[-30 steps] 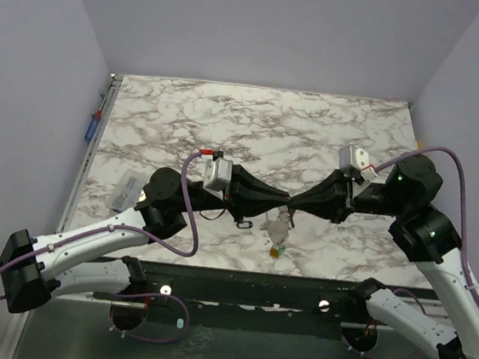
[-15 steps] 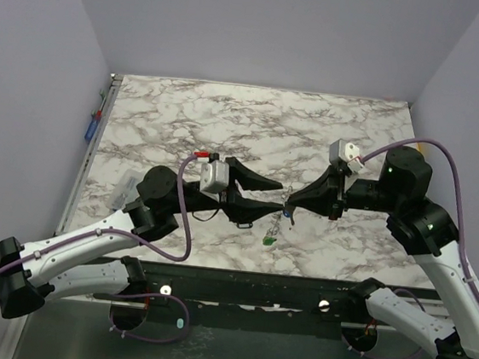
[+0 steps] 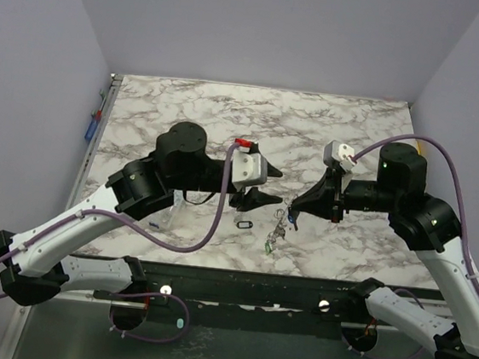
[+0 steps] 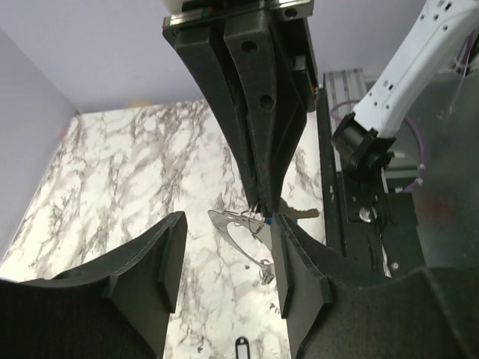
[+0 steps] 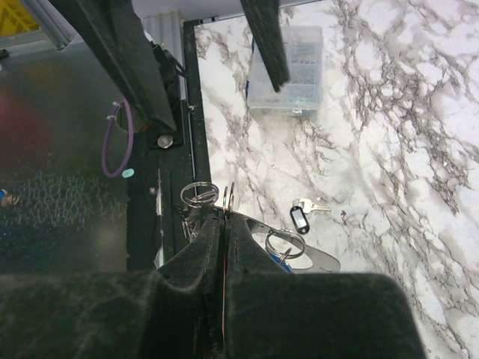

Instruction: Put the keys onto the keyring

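My right gripper [image 3: 287,208] is shut on the keyring [image 4: 236,227], a thin silvery loop held above the table. In the right wrist view its closed jaws [image 5: 224,218] pinch the ring's metal band [image 5: 313,258]. The keys [image 3: 274,233] dangle below it, a green one lowest; a blue head [image 5: 283,259] shows beside the fingers. My left gripper [image 3: 276,187] stands open just left of the ring, nothing between its fingers [image 4: 298,277]. In the left wrist view the right gripper's tips [image 4: 260,209] reach down from the top.
A small black oval tag [image 3: 245,224] with a silver key [image 5: 313,206] lies on the marble below the left gripper. A clear plastic box [image 5: 289,72] sits near the table's left side. The black front rail [image 3: 254,287] runs along the near edge.
The left gripper has opened, let go of the ring and stayed close beside it. The right gripper has kept hold, and the keys now hang free.
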Motion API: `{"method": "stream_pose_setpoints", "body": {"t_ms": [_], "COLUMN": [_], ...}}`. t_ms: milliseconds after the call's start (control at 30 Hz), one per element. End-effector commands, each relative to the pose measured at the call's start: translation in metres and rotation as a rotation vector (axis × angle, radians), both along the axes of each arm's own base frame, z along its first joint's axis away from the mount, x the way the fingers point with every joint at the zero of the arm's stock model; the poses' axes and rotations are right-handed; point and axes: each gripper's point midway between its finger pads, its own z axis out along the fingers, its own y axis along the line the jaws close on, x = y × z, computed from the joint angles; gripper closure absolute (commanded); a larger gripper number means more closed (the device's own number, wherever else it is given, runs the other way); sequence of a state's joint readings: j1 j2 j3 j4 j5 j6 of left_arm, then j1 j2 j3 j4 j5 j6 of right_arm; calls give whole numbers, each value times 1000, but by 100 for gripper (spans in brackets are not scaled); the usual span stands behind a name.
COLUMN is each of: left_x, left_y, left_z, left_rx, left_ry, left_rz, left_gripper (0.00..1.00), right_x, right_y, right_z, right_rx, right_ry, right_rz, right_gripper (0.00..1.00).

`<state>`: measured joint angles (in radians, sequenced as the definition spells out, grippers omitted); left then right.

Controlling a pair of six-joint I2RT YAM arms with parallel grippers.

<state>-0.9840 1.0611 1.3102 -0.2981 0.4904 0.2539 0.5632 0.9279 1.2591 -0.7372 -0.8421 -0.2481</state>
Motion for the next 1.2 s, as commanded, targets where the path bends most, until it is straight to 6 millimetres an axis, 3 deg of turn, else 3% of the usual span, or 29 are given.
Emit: {"method": "stream_pose_setpoints", "body": {"t_ms": [0, 200, 533, 867, 1167], "left_x": [-7, -7, -11, -11, -5], "left_y": [0, -11, -23, -35, -41], "left_z": [-43, -48, -55, -59, -65], "left_rx": [263, 393, 441, 408, 406], "left_ry": [55, 105, 151, 170, 161], "left_rz": [-83, -154, -233, -260, -243], "left_gripper": [48, 53, 59, 64, 75], "right_x": [-7, -11, -10, -11, -12], "right_y": [-2, -4, -2, 1, 1], "right_z": [9, 3, -1, -1, 0], "right_rx": [-2, -12, -22, -22, -21], "right_ry": [-8, 9, 4, 5, 3], "right_rz": [8, 2, 0, 11, 17], "right_gripper": [99, 99, 99, 99, 99]}}
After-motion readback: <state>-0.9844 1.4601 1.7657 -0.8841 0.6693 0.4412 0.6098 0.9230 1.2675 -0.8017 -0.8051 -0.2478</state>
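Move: The split ring held in the right fingertips lies about 4 cm right of the open left hand, level with it fore and aft, and some 7 cm lower; it sticks out 1 cm left of the right hand's pinch point, at the same height and depth. From the left hand, the hanging metal plate is roughly 1 cm ahead, 4 cm right and 9 cm down. The green tag is about 1 cm back, 1 cm right and 15 cm down. The left hand sinks about 6 cm and shifts some 3.5 cm right towards the ring, quickly at first and then easing, while its fingers tip down roughly 25 degrees, swing a little clockwise and close from over half open to about a quarter, bringing their tips either side of the ring without visibly pinching it. The right hand keeps its shut grip on the ring, easing back and down by about a centimetre each before holding still for the left. ##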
